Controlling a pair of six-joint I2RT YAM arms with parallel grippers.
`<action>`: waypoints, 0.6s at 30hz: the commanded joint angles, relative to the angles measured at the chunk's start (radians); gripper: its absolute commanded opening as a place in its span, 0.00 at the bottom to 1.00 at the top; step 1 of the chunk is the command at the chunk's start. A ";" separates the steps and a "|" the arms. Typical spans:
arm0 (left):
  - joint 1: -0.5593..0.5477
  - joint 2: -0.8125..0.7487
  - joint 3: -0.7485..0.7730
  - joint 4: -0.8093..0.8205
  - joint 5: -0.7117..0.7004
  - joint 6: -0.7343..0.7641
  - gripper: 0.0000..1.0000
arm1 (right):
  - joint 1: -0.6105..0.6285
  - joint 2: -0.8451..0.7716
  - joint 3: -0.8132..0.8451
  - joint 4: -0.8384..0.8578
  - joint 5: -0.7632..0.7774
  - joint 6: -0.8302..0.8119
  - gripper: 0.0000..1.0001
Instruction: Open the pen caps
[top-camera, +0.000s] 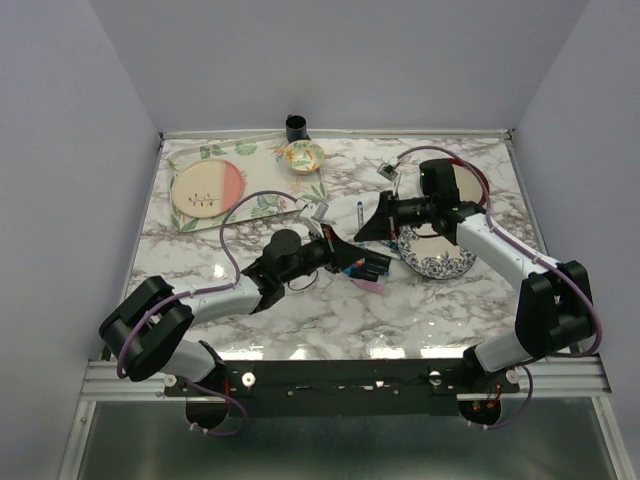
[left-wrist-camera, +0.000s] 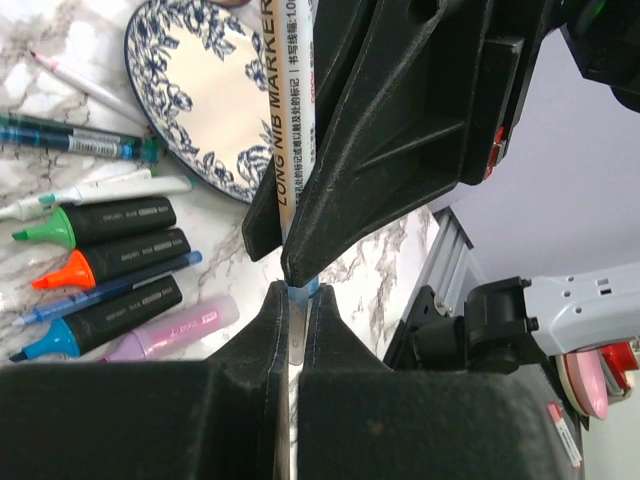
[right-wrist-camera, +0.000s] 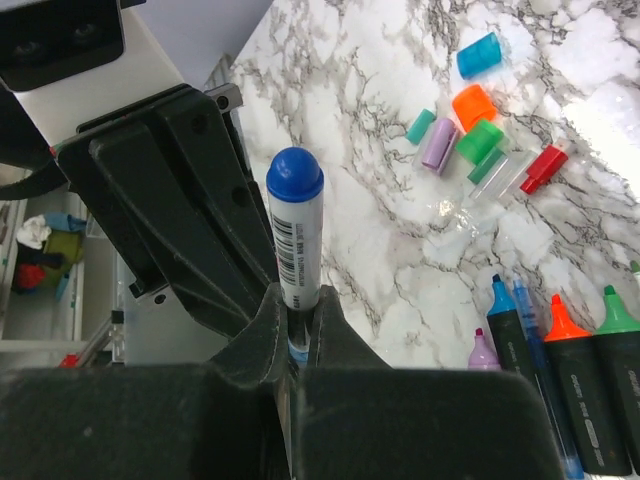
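A white marker (left-wrist-camera: 283, 110) with a rounded blue top end (right-wrist-camera: 295, 175) stands upright between both grippers. My left gripper (left-wrist-camera: 298, 300) is shut on its blue pen cap (left-wrist-camera: 303, 291) at the lower end. My right gripper (right-wrist-camera: 300, 310) is shut on the white body (right-wrist-camera: 297, 250) just above that cap. The two sets of fingertips nearly touch, as the top view shows for the left gripper (top-camera: 368, 258) and right gripper (top-camera: 366, 236). Loose pen caps lie on the marble: blue (right-wrist-camera: 478, 54), orange (right-wrist-camera: 474, 105), green (right-wrist-camera: 484, 141), purple (right-wrist-camera: 439, 146), red (right-wrist-camera: 543, 168).
Uncapped highlighters, green (left-wrist-camera: 110, 220), orange (left-wrist-camera: 120, 260), blue (left-wrist-camera: 110, 315) and pink (left-wrist-camera: 170, 330), lie with thin pens beside a blue-patterned plate (top-camera: 437, 262). A pink-and-cream plate (top-camera: 207, 187), a small bowl (top-camera: 303, 155) and a black cup (top-camera: 297, 127) stand at the back left.
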 joint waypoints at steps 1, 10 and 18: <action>-0.014 0.034 -0.028 -0.011 0.089 0.010 0.00 | -0.022 -0.013 0.254 -0.043 0.101 -0.018 0.00; -0.023 -0.087 -0.160 -0.087 0.057 0.046 0.00 | -0.057 0.112 0.494 0.014 0.049 0.136 0.01; -0.022 -0.142 -0.191 -0.161 0.059 0.115 0.00 | -0.076 0.107 0.409 0.153 -0.002 0.271 0.01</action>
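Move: The left fingers, below, pinch the marker's clear capped end, with the marker's middle straight above them by about 4 cm. The right fingers grip its body, so the clear cap is some 3 cm straight below them. From the left hand, the black highlighters lie about 9 cm ahead and 4 cm right, the pink highlighter 4 cm ahead and 4 cm right, the loose caps roughly 10 cm ahead and 14 cm left, all some 16 cm below. Upward and fast, both hands carry the upright marker between them away from the highlighters. The right rises about 8 cm while going slightly forward, then left; the left follows some 6.5 cm up and about 3.5 cm left, its fingertips tipping upward and swinging counter-clockwise. Both keep their shut grips, right on the body, left on the clear cap, drawing a little apart along the marker. ##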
